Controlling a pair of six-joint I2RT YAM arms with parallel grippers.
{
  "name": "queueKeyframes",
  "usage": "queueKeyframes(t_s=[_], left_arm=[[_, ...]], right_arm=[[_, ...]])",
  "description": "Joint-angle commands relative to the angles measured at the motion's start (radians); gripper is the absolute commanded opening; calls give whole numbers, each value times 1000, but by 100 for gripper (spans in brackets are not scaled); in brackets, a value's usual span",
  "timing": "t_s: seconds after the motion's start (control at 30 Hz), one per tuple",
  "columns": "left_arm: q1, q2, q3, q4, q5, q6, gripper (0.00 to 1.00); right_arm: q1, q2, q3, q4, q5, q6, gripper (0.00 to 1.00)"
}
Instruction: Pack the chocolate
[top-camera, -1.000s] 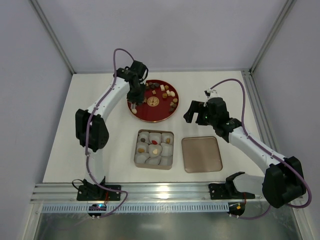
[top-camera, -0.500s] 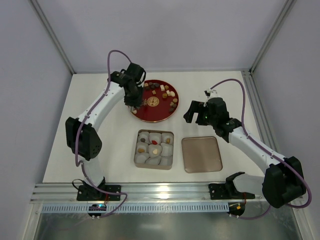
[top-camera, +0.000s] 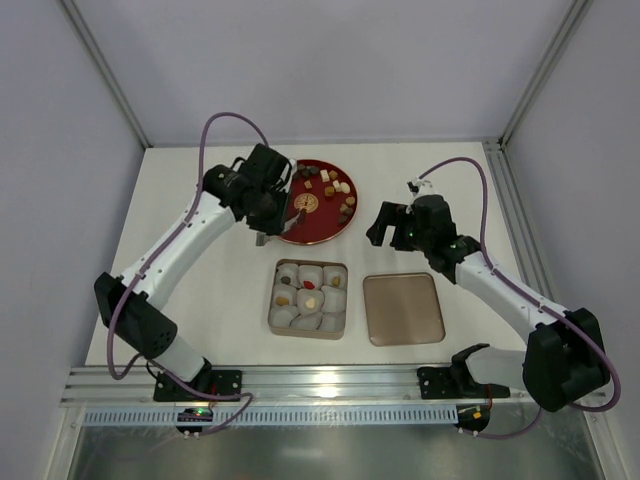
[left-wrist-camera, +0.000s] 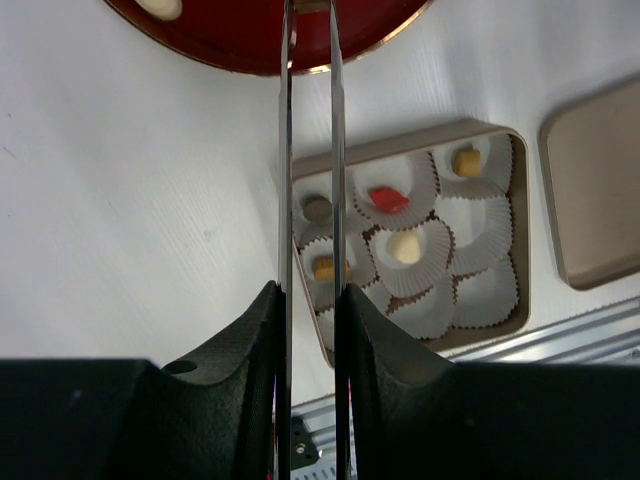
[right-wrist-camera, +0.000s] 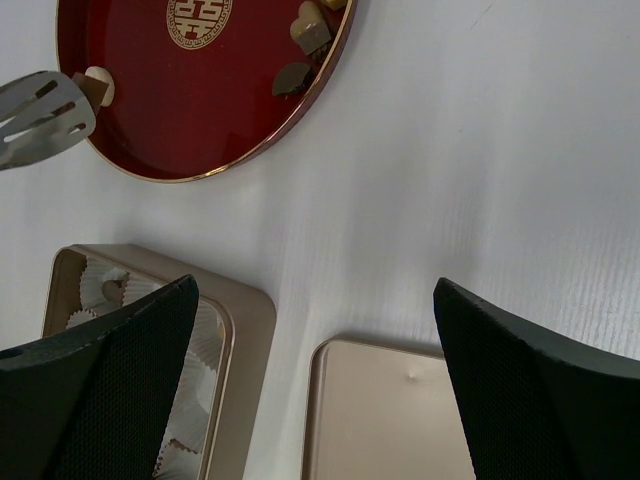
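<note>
My left gripper (top-camera: 264, 214) (left-wrist-camera: 310, 300) is shut on a pair of thin metal tongs (left-wrist-camera: 287, 150) (right-wrist-camera: 45, 115) at the left edge of the red plate (top-camera: 316, 229) (right-wrist-camera: 200, 110). The tongs point across the plate's left rim. A small tan chocolate (right-wrist-camera: 97, 85) sits at their tips and looks pinched between the blades. More chocolates (top-camera: 331, 183) (right-wrist-camera: 303, 35) lie loose on the plate. The gold box (top-camera: 275, 300) (left-wrist-camera: 415, 135) of white paper cups holds several pieces (left-wrist-camera: 390, 198). My right gripper (top-camera: 386, 226) (right-wrist-camera: 315, 290) hangs open over the table, right of the plate, holding nothing.
The box's gold lid (top-camera: 403, 308) (right-wrist-camera: 390, 420) lies flat to the right of the box. An aluminium rail (top-camera: 330, 380) runs along the near table edge. Cage posts and grey walls enclose the white table.
My left arm swung out to the left. Its gripper slid from over the plate's left part to the rim, with the tongs turned to point right. The right arm has not moved.
</note>
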Motion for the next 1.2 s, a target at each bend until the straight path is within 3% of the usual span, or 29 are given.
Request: queueKeyframes(t_s=[0.0,0.6,1.17], left_arm=[[-44,-91,-33,-7,10,-26,27],[-396,-358,-323,21,-36,-256,27],[-572,-321,-397,84,-76,-371,28]], right_arm=[[-2,19,23,49,0,7,100],[-2,14,14,44,24,14,100],[-2,-1,0,41,26,13,100]])
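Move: The left hand holds tongs with a brown chocolate at their tips. The empty paper cup in the middle of the box's right column lies about 11 cm back, 12 cm right and 19 cm below that hand. The white chocolate sits about 6 cm left of that cup, the yellow-brown chocolate some 5 cm beyond it; the flat lid is roughly 16 cm to its right. From the right hand, the cup is about 13 cm back, 12 cm left and 12 cm below. Back towards its base by nearly 20 cm, and some 6 cm to the right, the left hand carries the tongs with the brown chocolate from the tray to the box. It first lifts slightly, then sinks about 4 cm while turning some 15 degrees clockwise, and eases almost to a stop with the tips over the empty cup of the right column's middle row. The grip on the tongs doesn't change. ##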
